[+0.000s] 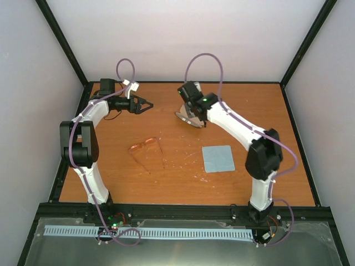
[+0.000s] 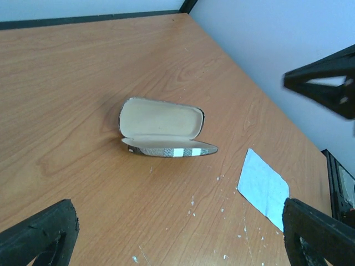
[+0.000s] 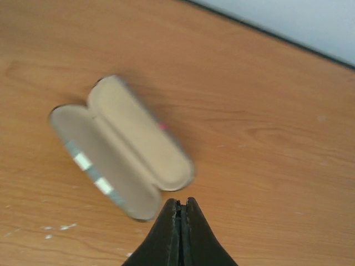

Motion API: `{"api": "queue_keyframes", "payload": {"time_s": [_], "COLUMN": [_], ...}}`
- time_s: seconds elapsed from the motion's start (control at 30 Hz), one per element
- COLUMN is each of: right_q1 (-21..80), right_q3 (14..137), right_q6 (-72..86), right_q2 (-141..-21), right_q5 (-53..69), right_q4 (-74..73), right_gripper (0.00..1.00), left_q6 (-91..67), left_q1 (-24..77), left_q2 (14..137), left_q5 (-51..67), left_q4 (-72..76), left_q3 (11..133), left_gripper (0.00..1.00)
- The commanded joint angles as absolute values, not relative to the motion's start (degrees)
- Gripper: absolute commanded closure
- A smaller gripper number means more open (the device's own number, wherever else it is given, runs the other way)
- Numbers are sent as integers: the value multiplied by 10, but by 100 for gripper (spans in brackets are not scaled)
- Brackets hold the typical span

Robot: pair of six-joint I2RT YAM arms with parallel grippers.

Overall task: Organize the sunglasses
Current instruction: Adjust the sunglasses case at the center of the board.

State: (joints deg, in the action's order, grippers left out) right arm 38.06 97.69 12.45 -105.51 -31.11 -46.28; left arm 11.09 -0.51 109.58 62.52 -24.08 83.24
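Note:
The sunglasses [image 1: 145,147], with orange-pink lenses and thin dark arms unfolded, lie on the table left of centre; neither wrist view shows them. The tan case [image 1: 186,117] lies open at the back middle, its pale lining up [image 2: 161,124] [image 3: 119,147]. My left gripper [image 1: 146,105] hovers open at the back left, facing the case, nothing between its fingers [image 2: 39,238]. My right gripper [image 3: 181,206] is shut and empty, its tips well above the table; from above it [image 1: 195,119] hangs over the case.
A light blue square cloth [image 1: 217,159] [image 2: 263,188] lies flat right of centre, near the right arm. Black frame rails [image 1: 183,209] border the wooden table [image 1: 166,183], with grey walls behind and beside. Small white flecks dot the wood near the cloth.

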Motion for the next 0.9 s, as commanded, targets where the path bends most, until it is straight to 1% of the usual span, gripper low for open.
{"api": "queue_keyframes", "payload": {"time_s": [0.0, 0.2, 0.37, 0.5, 0.57, 0.63, 0.73, 0.77, 0.87], "right_q1": [392, 369, 356, 345, 327, 300, 262, 253, 233], "right_q3": [1042, 1107, 1116, 1102, 1040, 966, 874, 856, 833], "right_q6": [143, 182, 173, 209, 248, 290, 345, 352, 361], "right_q2": [-1163, -1244, -1248, -1222, -1188, -1145, -1095, -1086, -1079], "right_q5": [-208, -185, -138, -155, -147, -121, -85, -83, -66], "right_q4": [-522, -557, -528, -538, -527, -502, -471, -470, -462], "right_gripper": [97, 97, 97, 97, 97, 97, 97, 97, 97], "left_q6": [120, 119, 115, 101, 107, 120, 125, 122, 104], "left_q1": [-3, -3, -3, -1, 5, 18, 37, 41, 53], "left_q2": [1078, 1064, 1052, 1061, 1086, 1130, 1191, 1206, 1243], "left_q5": [633, 619, 614, 593, 567, 534, 505, 500, 476], "left_q4": [-248, -243, -231, -209, -215, -249, -290, -293, -295], "left_q3": [828, 821, 796, 780, 797, 844, 923, 940, 989], "left_gripper": [1, 0, 1, 3, 9, 24, 40, 43, 45]}}
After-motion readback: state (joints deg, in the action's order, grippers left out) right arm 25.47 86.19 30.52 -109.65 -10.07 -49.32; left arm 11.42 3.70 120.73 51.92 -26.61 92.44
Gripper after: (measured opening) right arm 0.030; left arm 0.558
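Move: The open sunglasses case lies about 6 cm ahead of the right hand, 5 cm to its left and some 18 cm below. From that hand the blue cloth is roughly 17 cm back, 7 cm to the right and 20 cm down. From the left hand the case is about 6 cm ahead, 22 cm to the right and 16 cm below; the sunglasses lie some 13 cm back, 2 cm right and 18 cm down. Straight down first: the right hand, fingers shut, dives some 13 cm towards the open case, drifting a little left and tipping its fingertips down, then swings right about 10 cm and slightly back, away from the case, turning clockwise. Late on, the left hand sinks about 6 cm and reaches forward and a little right towards the case, its fingers closing from wide to about half. ##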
